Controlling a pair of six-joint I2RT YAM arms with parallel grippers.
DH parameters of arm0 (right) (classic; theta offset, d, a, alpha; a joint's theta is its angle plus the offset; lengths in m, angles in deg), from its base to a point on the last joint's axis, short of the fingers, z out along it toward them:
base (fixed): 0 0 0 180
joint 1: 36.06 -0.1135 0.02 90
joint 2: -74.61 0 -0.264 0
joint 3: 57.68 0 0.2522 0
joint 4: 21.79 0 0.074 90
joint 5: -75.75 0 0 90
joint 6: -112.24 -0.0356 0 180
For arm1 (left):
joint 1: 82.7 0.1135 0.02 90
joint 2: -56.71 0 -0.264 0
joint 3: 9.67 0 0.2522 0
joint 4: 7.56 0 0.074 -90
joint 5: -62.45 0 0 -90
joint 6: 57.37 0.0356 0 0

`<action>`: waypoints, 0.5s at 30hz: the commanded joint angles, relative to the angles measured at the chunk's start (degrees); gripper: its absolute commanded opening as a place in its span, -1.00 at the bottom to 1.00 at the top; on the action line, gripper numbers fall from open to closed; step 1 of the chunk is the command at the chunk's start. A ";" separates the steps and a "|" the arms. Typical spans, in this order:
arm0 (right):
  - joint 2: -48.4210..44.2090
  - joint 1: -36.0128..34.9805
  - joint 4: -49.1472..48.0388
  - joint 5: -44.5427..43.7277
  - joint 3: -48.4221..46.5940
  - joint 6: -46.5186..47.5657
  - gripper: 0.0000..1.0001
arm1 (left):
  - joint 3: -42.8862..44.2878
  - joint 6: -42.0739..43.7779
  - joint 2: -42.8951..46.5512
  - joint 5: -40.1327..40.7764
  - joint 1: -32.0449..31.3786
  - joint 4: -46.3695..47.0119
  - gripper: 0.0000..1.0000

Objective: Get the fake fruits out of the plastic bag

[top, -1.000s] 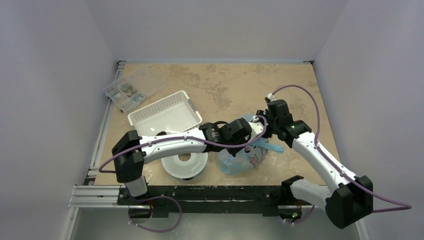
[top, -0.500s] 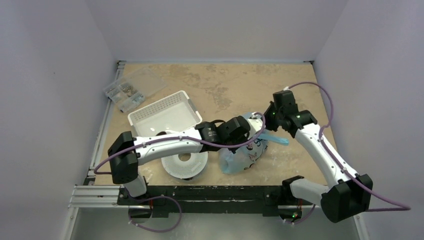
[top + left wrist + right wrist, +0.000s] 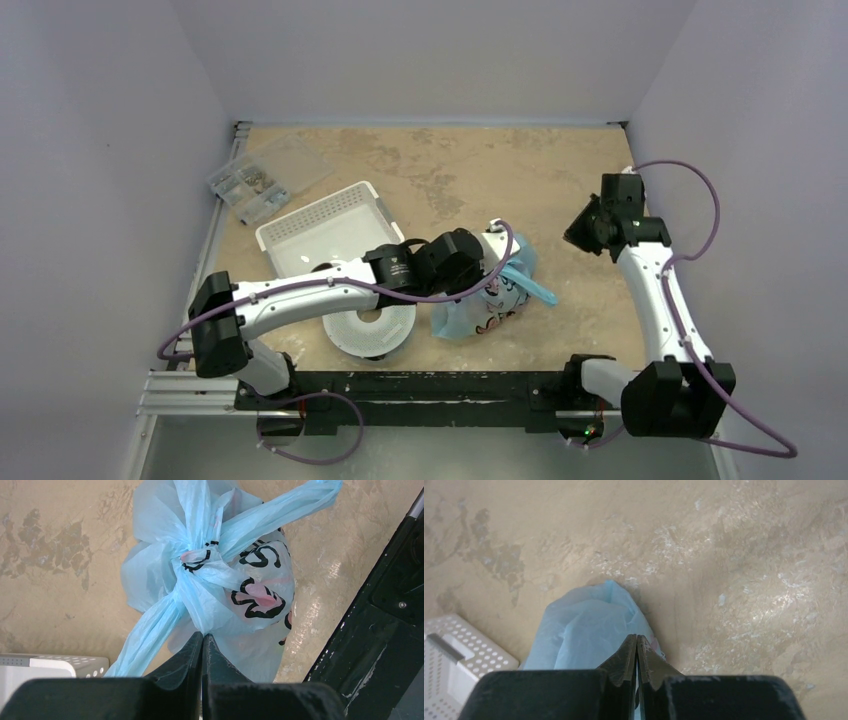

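Note:
The plastic bag (image 3: 488, 300) is light blue with a pink-and-black print and lies at the table's front centre, its handles tied in a knot (image 3: 200, 562). My left gripper (image 3: 202, 636) is shut on a fold of the bag's film just below the knot; from above it (image 3: 492, 264) sits on the bag's top. A loose handle (image 3: 538, 291) trails to the right. My right gripper (image 3: 636, 639) is shut with nothing in it, raised to the right of the bag (image 3: 584, 622) and apart from it (image 3: 577, 238). The fake fruits are hidden inside the bag.
A white slotted basket (image 3: 330, 232) stands left of the bag, with a round white perforated disc (image 3: 372, 330) in front of it. A clear box of small parts (image 3: 255, 185) lies at the back left. The black front rail (image 3: 385, 605) runs close to the bag.
My right gripper has shut and drawn back to the right, away from the bag. The left gripper has kept its grip and pulled the bag slightly up.

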 commanded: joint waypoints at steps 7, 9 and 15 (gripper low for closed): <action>-9.62 -6.06 0.59 17.23 1.89 10.08 -0.43 | 1.57 1.04 -0.63 -1.96 -0.07 0.94 -1.00; -8.68 -8.81 2.36 17.35 1.02 9.53 -0.33 | 1.50 0.80 -0.72 -2.49 -0.07 0.98 -1.00; -8.60 -14.18 0.88 19.86 1.33 5.22 -0.01 | 1.93 0.77 -2.24 -3.15 -0.07 0.39 -1.00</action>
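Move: The blue plastic bag's knot is my right hand's target. It lies about 14 cm to that hand's left, 6 cm back and some 6 cm below; the free end of the bag's handle stands roughly 4 cm left, 11 cm back and 10 cm below. The white reel is about 41 cm left, 14 cm back and 15 cm below. From my left hand, already pinching the bag, the knot is roughly 6 cm right, 3 cm ahead and 5 cm below. I swing my right hand about 10 cm left and 4 cm back towards the bag's knot, lifting some 5 cm first and then starting to sink again. On the way I turn it nearly 30 degrees counter-clockwise and spread its shut fingers to about half open. My left hand keeps its pinch on the plastic beside the knot and eases down about a centimetre. ##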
